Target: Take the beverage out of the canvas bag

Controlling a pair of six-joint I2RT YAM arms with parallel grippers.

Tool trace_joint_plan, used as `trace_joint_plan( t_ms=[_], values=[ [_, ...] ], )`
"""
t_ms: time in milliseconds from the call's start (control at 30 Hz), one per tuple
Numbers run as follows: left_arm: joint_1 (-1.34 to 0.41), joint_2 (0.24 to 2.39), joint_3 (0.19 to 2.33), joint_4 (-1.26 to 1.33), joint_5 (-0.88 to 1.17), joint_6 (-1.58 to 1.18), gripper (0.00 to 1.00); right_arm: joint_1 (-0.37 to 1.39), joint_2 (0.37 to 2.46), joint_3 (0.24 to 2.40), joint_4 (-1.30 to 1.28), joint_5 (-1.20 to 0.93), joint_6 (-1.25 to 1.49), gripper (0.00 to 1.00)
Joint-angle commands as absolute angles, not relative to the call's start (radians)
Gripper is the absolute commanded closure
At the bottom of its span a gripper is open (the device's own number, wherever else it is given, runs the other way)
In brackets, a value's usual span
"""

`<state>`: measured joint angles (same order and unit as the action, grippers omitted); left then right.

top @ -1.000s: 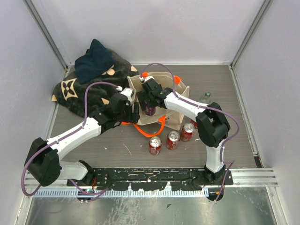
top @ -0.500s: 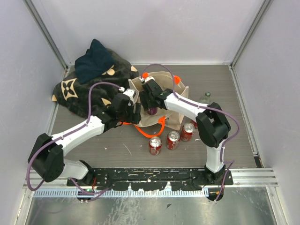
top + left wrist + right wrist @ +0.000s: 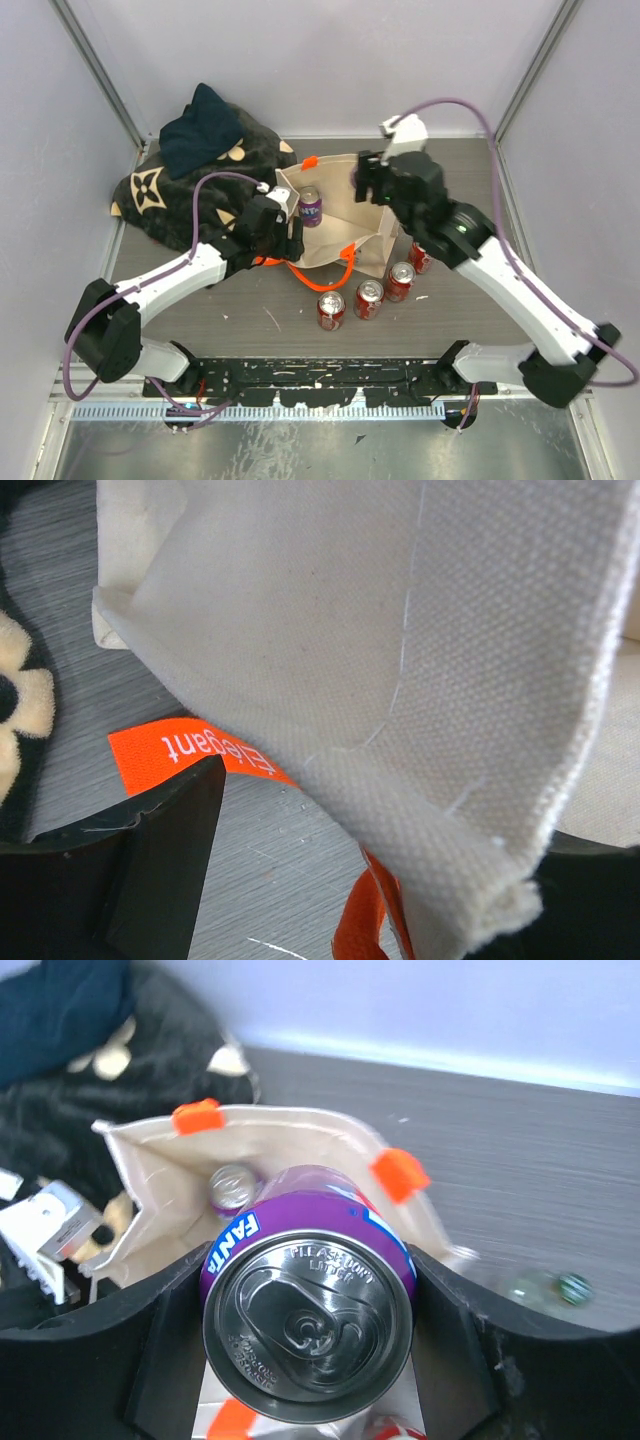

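The beige canvas bag with orange handles stands open at mid-table. My right gripper is shut on a purple Fanta can, held upright in the air above the bag's far right corner; in the top view the can shows just left of that gripper. A second purple can stands inside the bag. My left gripper is open at the bag's left rim, with the canvas edge lying between its fingers against the right one. An orange strap lies below.
Several red cans stand in front of and to the right of the bag. A dark floral blanket with a navy cloth on it fills the back left. A clear glass bottle stands right of the bag. Enclosure walls surround the table.
My right gripper closed on the purple can inside the bag and rose up and to the right with it. The left gripper stayed at the bag's rim.
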<state>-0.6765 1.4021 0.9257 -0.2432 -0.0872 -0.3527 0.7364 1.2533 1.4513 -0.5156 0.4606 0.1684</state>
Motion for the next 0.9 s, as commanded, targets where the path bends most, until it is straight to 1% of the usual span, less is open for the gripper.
trace_joint_plan(
  t_ms=[0,33,133,267,500,700,867],
  values=[
    [-0.674,1.419,0.982,-0.215,-0.095,-0.335,0.20,0.734,1.101,1.400,-0.613,0.769,0.245,0.99],
    [-0.674,1.421,0.986,-0.216,-0.095,-0.333,0.20,0.734,1.064,1.386,-0.647,0.830,0.270,0.99],
    [-0.674,1.421,0.989,-0.214,-0.106,-0.330,0.19,0.734,1.008,1.363,-0.803,0.926,0.393,0.99],
    [-0.673,1.413,0.987,-0.200,-0.125,-0.327,0.19,0.732,0.966,1.326,-1.012,0.968,0.609,0.99],
    [-0.672,1.418,0.987,-0.170,-0.156,-0.321,0.19,0.729,0.926,1.187,-1.165,0.896,0.801,0.99],
    [-0.671,1.452,1.021,-0.140,-0.167,-0.324,0.18,0.729,0.886,1.070,-1.241,0.822,0.929,0.99],
    [-0.672,1.468,1.028,-0.133,-0.146,-0.335,0.18,0.729,0.849,0.926,-1.196,0.771,0.983,0.99]
  ],
)
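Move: The right hand holds a purple can high above the bag. Open table to the right of the red cans lies about 16 cm back, 17 cm right and 30 cm below it; the nearest red can is 11 cm back and 7 cm right, another 5 cm back and 12 cm right, the bottle 5 cm ahead and 16 cm right. The bag's middle is about 6 cm ahead and 12 cm right of the left hand; the open spot is 13 cm back and 37 cm right. Keeping its grip on the purple can, the right hand swings fast to the right at height, away from the bag, then draws back and sinks towards the open table right of the red cans, ending some 17 cm right, 17 cm lower and 14 cm back, with the wrist turned about 35 degrees clockwise and the fingers tipped down. The left hand, open with the bag's near-left corner flap still between its fingers, eases about 3 cm forward and up. ##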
